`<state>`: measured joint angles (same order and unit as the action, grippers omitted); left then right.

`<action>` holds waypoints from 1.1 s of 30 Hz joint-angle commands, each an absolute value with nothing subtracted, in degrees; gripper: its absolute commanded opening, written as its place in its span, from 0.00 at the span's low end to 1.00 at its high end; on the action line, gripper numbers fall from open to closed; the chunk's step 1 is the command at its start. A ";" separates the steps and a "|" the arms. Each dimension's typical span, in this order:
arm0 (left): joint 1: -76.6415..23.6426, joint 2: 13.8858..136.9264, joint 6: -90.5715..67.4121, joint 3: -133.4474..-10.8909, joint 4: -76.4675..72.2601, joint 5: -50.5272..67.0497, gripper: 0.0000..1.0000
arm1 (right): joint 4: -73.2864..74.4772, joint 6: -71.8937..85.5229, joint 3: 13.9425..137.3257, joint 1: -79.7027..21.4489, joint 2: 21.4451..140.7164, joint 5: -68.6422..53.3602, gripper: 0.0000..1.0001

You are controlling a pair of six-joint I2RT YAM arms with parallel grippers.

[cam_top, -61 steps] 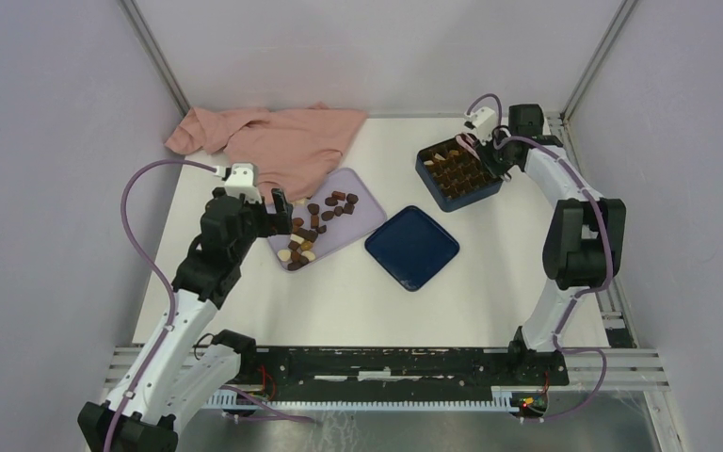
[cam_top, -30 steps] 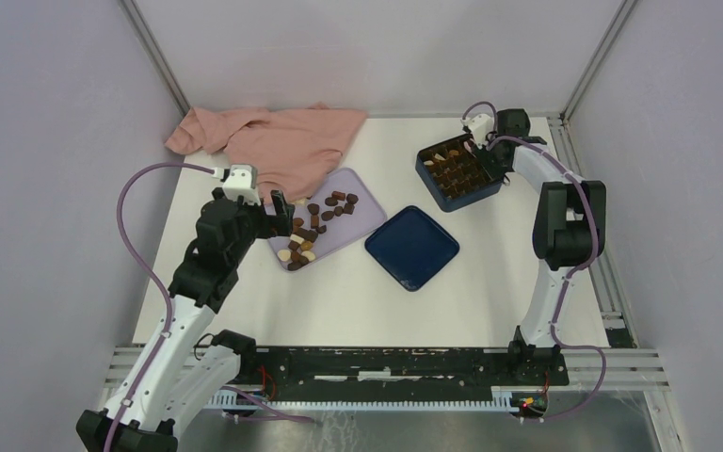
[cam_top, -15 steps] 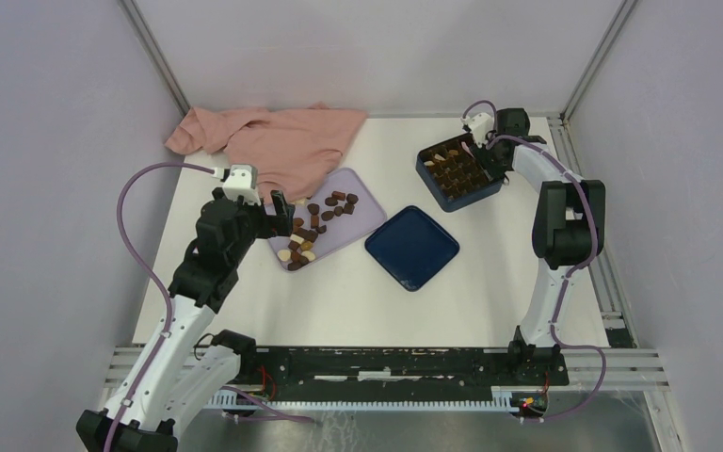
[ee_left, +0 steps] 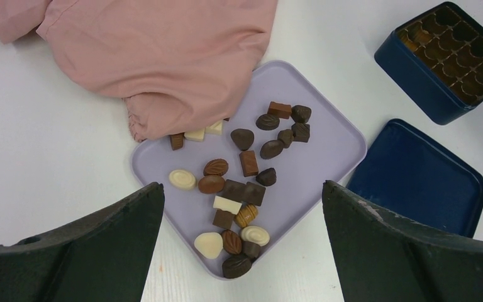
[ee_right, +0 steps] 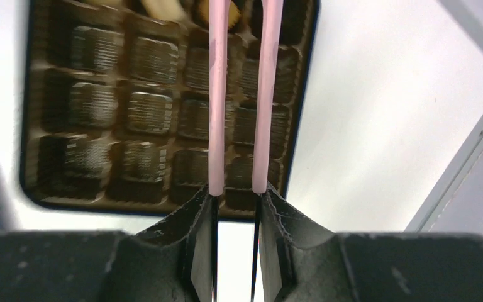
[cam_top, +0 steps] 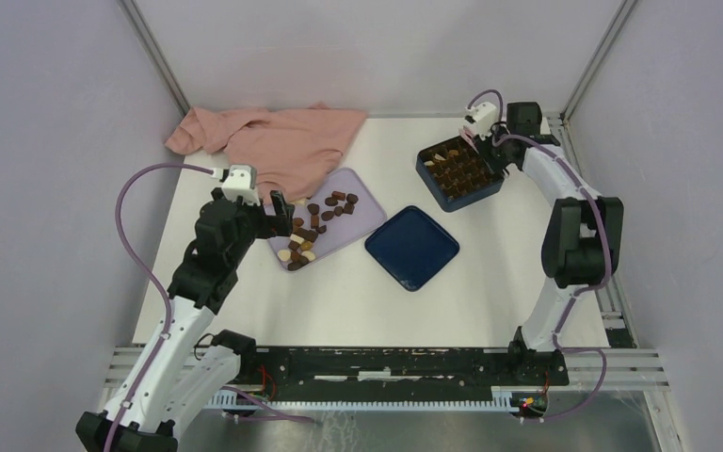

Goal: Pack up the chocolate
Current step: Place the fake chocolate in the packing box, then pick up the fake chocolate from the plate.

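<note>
Several pieces of chocolate [ee_left: 239,189], dark, light brown and cream, lie scattered on the lilac tray [ee_left: 327,151] at centre left [cam_top: 313,226]. My left gripper [ee_left: 242,185] hovers above them, wide open and empty, just left of the tray in the top view [cam_top: 278,212]. The dark blue box [cam_top: 459,174] with its brown grid insert [ee_right: 144,113] stands at the back right. A few pieces sit in its far cells [cam_top: 444,155]. My right gripper [ee_right: 244,12] hangs over the box on long pink prongs [ee_right: 217,94]. They stand a narrow gap apart, with nothing seen between them and their tips cut off.
A pink cloth [cam_top: 273,141] lies bunched at the back left and covers the tray's back left edge. The blue box lid [cam_top: 412,247] rests upside down between tray and box. Frame posts and grey walls close in the table's back and sides.
My right gripper has risen and drawn back a little from the box's far corner; its elbow has swung out to the right. The left arm and the tray's pieces have not moved.
</note>
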<state>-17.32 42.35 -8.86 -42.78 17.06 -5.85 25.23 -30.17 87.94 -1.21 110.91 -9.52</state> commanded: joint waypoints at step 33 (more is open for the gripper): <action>-16.87 36.65 -5.60 -42.38 14.79 -20.15 1.00 | 37.86 -39.11 97.32 -42.98 117.96 -11.87 0.34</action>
<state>-17.30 37.98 -8.84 -42.41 17.04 -19.42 34.76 -38.96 93.60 -42.81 116.07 -17.26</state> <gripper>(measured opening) 0.997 0.343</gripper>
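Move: From the right hand, already holding the pink tongs, the small dark chocolate in the middle of the lilac tray lies about 47 cm left, 14 cm back and 10 cm below. A rectangular brown chocolate lies some 2 cm left of that chocolate and 2 cm farther out. The packing box stands 11 cm left and 2 cm ahead of the hand; the blue tray, 25 cm left and 20 cm back. From the left hand the dark chocolate is about 10 cm right, 7 cm ahead, 23 cm down. Sweeping left some 33 cm and back about half as far, the right hand carries the tongs from the packing box to the chocolates in the lilac tray, rising about 8 cm, then sinking to just below its starting height, while turning some 50 degrees counter-clockwise with its grip kept. The open left hand shifts about 4 cm left, away from the incoming tongs, rising a little. ##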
